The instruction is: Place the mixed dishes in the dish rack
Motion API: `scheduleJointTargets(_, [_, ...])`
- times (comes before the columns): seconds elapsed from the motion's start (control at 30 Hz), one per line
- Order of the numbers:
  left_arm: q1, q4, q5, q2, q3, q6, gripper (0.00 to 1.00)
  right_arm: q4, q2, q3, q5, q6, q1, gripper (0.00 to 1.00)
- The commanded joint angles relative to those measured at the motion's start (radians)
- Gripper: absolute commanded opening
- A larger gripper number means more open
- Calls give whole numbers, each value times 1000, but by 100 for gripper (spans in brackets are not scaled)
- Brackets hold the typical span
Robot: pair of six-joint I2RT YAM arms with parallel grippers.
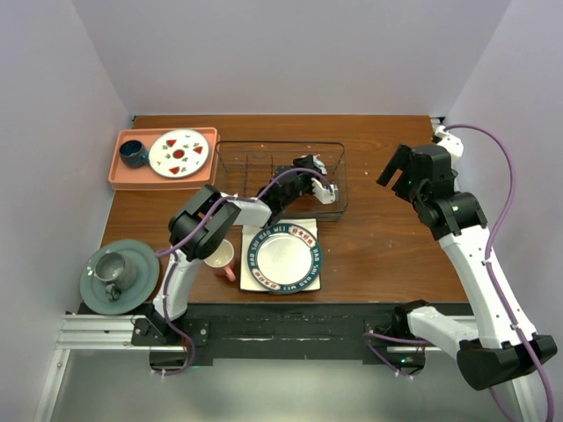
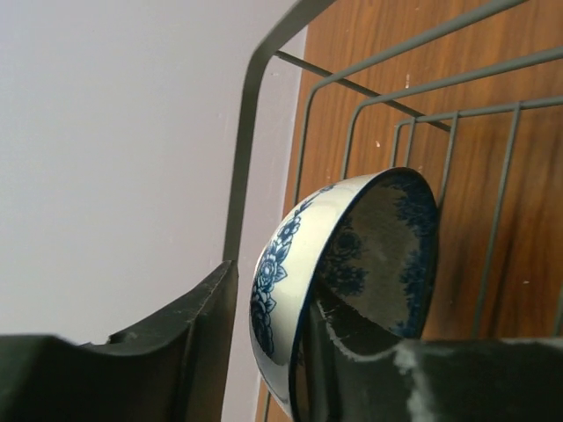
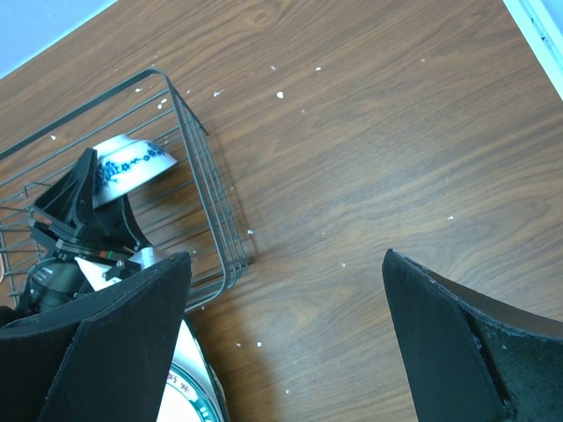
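The small blue-and-white patterned bowl (image 2: 290,264) stands on edge inside the dish rack (image 1: 264,145), near its right end. My left gripper (image 2: 274,338) straddles the bowl's wall with its jaws parted. One finger is inside the bowl, and a gap shows between the other finger and the bowl's outside. From the right wrist view the bowl (image 3: 132,163) tilts in the rack (image 3: 198,176). The lettered-rim plate (image 1: 283,255) lies on the white square plate (image 1: 252,283). The pink mug (image 1: 224,257) sits left of them, and the pale green plate (image 1: 132,286) lies at the front left. My right gripper (image 1: 400,171) hangs open and empty to the right of the rack.
A salmon-pink tray (image 1: 119,176) at the back left holds a white plate with red marks (image 1: 178,154) and a dark blue cup (image 1: 134,154). A metal cup (image 1: 113,266) sits on the green plate. Bare wood (image 3: 369,158) lies under my right gripper (image 3: 286,338).
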Motion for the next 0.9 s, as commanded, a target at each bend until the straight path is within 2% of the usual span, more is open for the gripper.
scheduleJointTargets(0.0, [-6,18,-2,-82,-13,-60,45,33,-15,-12,18,-15,-5,94])
scheduleJointTargets(0.07, [-9,18,-5,-92,-22,-70,53,36,-18,-15,18,-12,-7,93])
scheduleJointTargets(0.17, [-14,-5,-5,-112,-31,-92,71,37,-17,-16,18,-14,-8,93])
scheduleJointTargets(0.2, [-15,-12,-5,-123,-33,-100,82,39,-17,-16,18,-12,-8,93])
scheduleJointTargets(0.3, [-18,-41,-5,-140,-39,-127,97,40,-20,-18,15,-12,-10,93])
scheduleJointTargets(0.43, [-20,-87,-5,-174,-39,-167,100,40,-22,-21,12,-11,-10,93])
scheduleJointTargets(0.53, [-21,-195,3,-203,-15,-210,100,40,-25,-21,7,-6,-10,93])
scheduleJointTargets(0.67, [-21,-424,60,-244,48,-285,100,40,-31,-21,7,-6,-10,93])
scheduleJointTargets(0.87, [-23,-528,118,-290,54,-360,100,44,-34,-28,-8,0,-12,93])
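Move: The blue-patterned bowl is on its side in the far right part of the dish rack, its wall between the left hand's half-open fingers, its middle some 3 cm ahead, 2 cm right and 2 cm below. The rack's right end is about 7 cm to that hand's right and 2 cm back; the green-rimmed plate lies about 19 cm back, 8 cm left, 10 cm lower. From the right hand the bowl is roughly 21 cm ahead, 19 cm left, 18 cm below. The bowl is let go in the rack: the left fingers, already loosened, spread from under half open to fully open. The left hand dips slightly, then lifts about 2 cm while drawing back from the bowl, some 4 cm in all and faster towards the end, the wrist tipping about 20 degrees downward. ##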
